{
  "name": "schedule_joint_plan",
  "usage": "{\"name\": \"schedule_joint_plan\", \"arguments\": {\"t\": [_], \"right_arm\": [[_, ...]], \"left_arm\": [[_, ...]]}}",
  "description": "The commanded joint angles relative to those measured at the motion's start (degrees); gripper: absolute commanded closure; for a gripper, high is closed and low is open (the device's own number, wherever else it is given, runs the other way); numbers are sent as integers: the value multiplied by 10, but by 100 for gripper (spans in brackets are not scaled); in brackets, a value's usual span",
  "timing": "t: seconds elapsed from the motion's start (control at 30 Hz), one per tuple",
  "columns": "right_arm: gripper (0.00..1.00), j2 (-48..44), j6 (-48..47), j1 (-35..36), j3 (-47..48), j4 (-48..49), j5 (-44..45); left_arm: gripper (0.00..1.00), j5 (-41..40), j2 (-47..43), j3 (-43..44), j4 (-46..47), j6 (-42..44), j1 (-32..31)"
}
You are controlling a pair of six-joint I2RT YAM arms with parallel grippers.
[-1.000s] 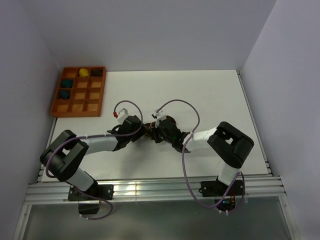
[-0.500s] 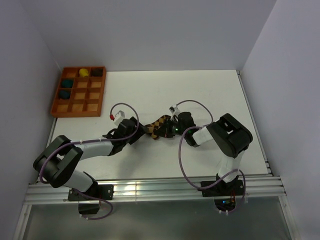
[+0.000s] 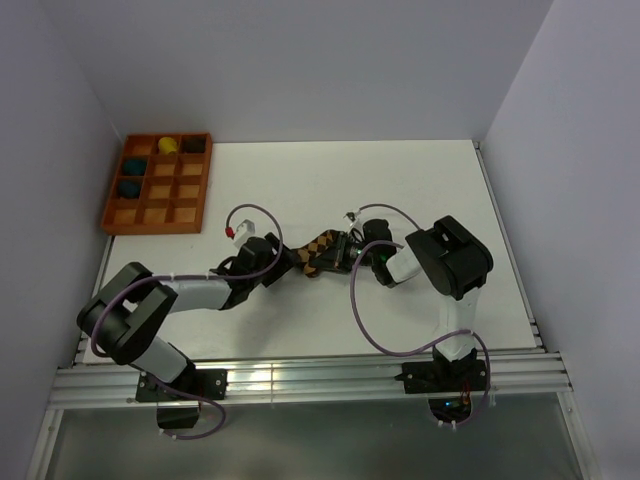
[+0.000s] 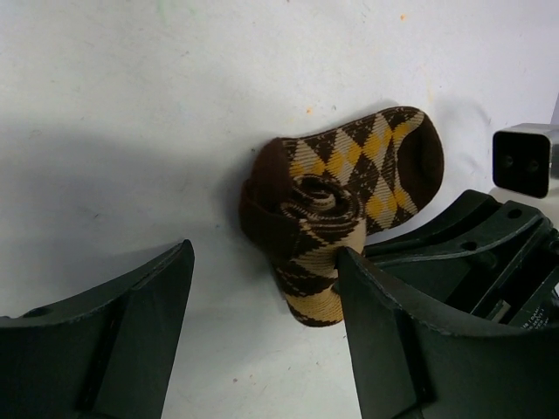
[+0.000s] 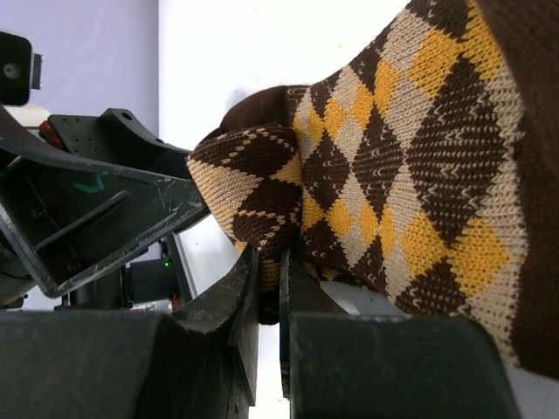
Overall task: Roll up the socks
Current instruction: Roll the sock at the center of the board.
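The socks (image 3: 318, 250) lie mid-table as a brown and tan argyle bundle, one end wound into a roll (image 4: 319, 205) and a flat toe part (image 4: 393, 157) sticking out. My left gripper (image 3: 289, 263) is open just left of them. In the left wrist view the roll's tan end sits beside the right finger (image 4: 384, 332) of the left gripper (image 4: 264, 262), with bare table between the roll and the left finger. My right gripper (image 3: 347, 252) comes in from the right and is shut on a fold of the socks (image 5: 393, 175); fabric is pinched in the right gripper (image 5: 269, 257).
An orange compartment tray (image 3: 112, 195) stands at the far left, holding two teal sock balls (image 3: 135, 167), a yellow one (image 3: 168, 146) and a dark one (image 3: 193, 145). White walls enclose the table on three sides. Cables loop above both wrists.
My left gripper has opened and let go of the socks. My right gripper has turned, keeping hold of the fabric, and the argyle pattern shows between the two grippers.
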Motion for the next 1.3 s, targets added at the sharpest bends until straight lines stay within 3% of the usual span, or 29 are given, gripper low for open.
{"name": "schedule_joint_plan", "arguments": {"t": [0.0, 0.47, 0.63, 0.77, 0.83, 1.0, 1.27], "right_arm": [[100, 8, -40, 1, 12, -136, 14], [100, 25, -45, 1, 20, -146, 15], [100, 6, -74, 1, 20, -169, 33], [87, -36, -112, 4, 20, -189, 43], [75, -71, -132, 6, 23, -226, 70], [59, -140, -205, 31, 38, -310, 146], [51, -245, -338, 122, 34, -356, 388]], "left_arm": [[28, 10, 21, 27, 30, 19, 1], [40, 11, 108, 57, 36, 33, 2], [54, 7, 127, 62, 19, 30, 3], [71, 7, 134, 61, 6, 32, 3], [79, 7, 137, 63, -1, 35, 1], [85, 0, 128, 66, -30, 41, 1], [85, 0, 122, 78, -60, 47, 1]]}}
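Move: The sock's rolled part is about 3 cm ahead of the left hand, 4 cm to its right and 1 cm lower. The right fingers already pinch this roll, its middle some 1 cm to their left. The sock's flat end lies on the board, roughly 7 cm ahead of the left hand and 8 cm to its right. Left hand slides some 4 cm forward-right and pinches the roll; right then opens and lifts away about 3 cm. ##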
